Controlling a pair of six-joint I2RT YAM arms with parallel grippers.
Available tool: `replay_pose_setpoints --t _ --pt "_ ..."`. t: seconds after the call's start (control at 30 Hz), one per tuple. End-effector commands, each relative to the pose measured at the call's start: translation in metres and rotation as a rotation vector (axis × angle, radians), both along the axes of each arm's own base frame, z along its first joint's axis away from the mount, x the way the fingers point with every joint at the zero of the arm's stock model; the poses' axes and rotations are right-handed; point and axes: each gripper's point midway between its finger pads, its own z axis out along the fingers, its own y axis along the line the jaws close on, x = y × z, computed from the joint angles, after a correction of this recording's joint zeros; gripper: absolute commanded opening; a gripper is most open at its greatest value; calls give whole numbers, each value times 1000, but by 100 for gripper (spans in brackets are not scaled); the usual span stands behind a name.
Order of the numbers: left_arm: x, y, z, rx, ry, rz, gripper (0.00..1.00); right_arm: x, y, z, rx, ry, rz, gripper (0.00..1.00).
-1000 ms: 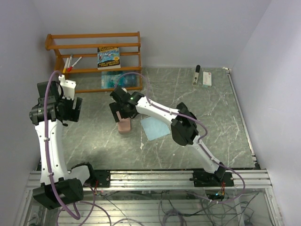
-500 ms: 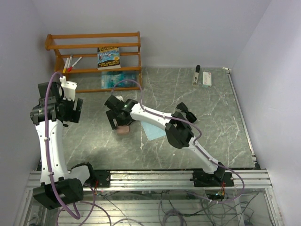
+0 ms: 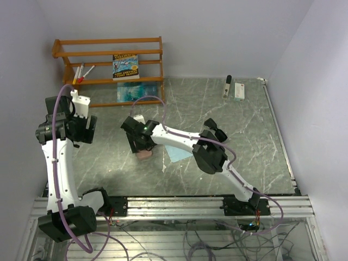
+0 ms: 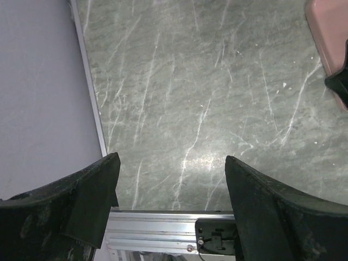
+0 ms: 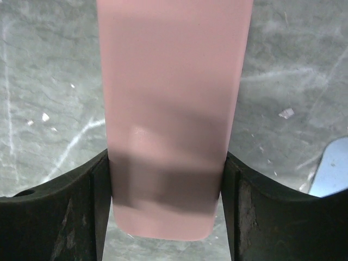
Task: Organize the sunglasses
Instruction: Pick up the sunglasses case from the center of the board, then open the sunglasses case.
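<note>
Black sunglasses show in the top view. A pink case (image 3: 144, 155) lies flat on the grey marble table (image 3: 244, 141), left of centre. My right gripper (image 3: 142, 144) is down over it. In the right wrist view the case (image 5: 174, 98) fills the gap and both fingers (image 5: 100, 201) press against its long sides, so the right gripper (image 5: 167, 159) is shut on it. My left gripper (image 3: 82, 128) hangs above the table's left side, open with nothing between its fingers (image 4: 171, 163). A corner of the case (image 4: 326, 32) shows at the upper right of the left wrist view.
A light blue cloth (image 3: 177, 147) lies just right of the case. At the back left stands a wooden shelf (image 3: 109, 54) holding a book (image 3: 125, 66) and markers (image 3: 81, 73). A white box (image 3: 240, 91) and a black-tipped item (image 3: 227, 86) lie at the back right.
The right gripper has moved toward the near edge along the pink case, and its fingers have closed from wide apart onto the case's sides. The left arm has barely moved.
</note>
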Motion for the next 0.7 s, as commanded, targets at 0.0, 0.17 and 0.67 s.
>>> replay_pose_setpoints --t 0.0,0.17,0.67 --pt "-4 -10 -7 -41 8 -43 89 5 -3 43 86 -77 -2 0" --pt "-2 -25 -4 -90 -12 -123 88 -3 0 95 303 -94 56 0" --pt "20 -84 51 -337 -132 -404 91 -40 26 216 729 -156 353 0"
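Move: Between the right fingers the sunglasses case is already gripped near its near end, its middle about 4 cm ahead of that hand. The blue cloth lies roughly 18 cm to the right and 2 cm farther out, on the table; the wooden rack's front rail runs some 22 cm ahead, its middle 8 cm left. From the left hand, the case is about 21 cm right, 8 cm ahead and 20 cm below. Keeping its pinch on the case's sides, the right hand eases about 3 cm right and slightly back, close to the table, then rises fast to some 18 cm up, drifting back and left again. Its left side rolls up about 35 degrees as it turns counter-clockwise. The left hand, empty and open, dips slightly, then swings about 6 cm right and up towards the case, turning clockwise. ##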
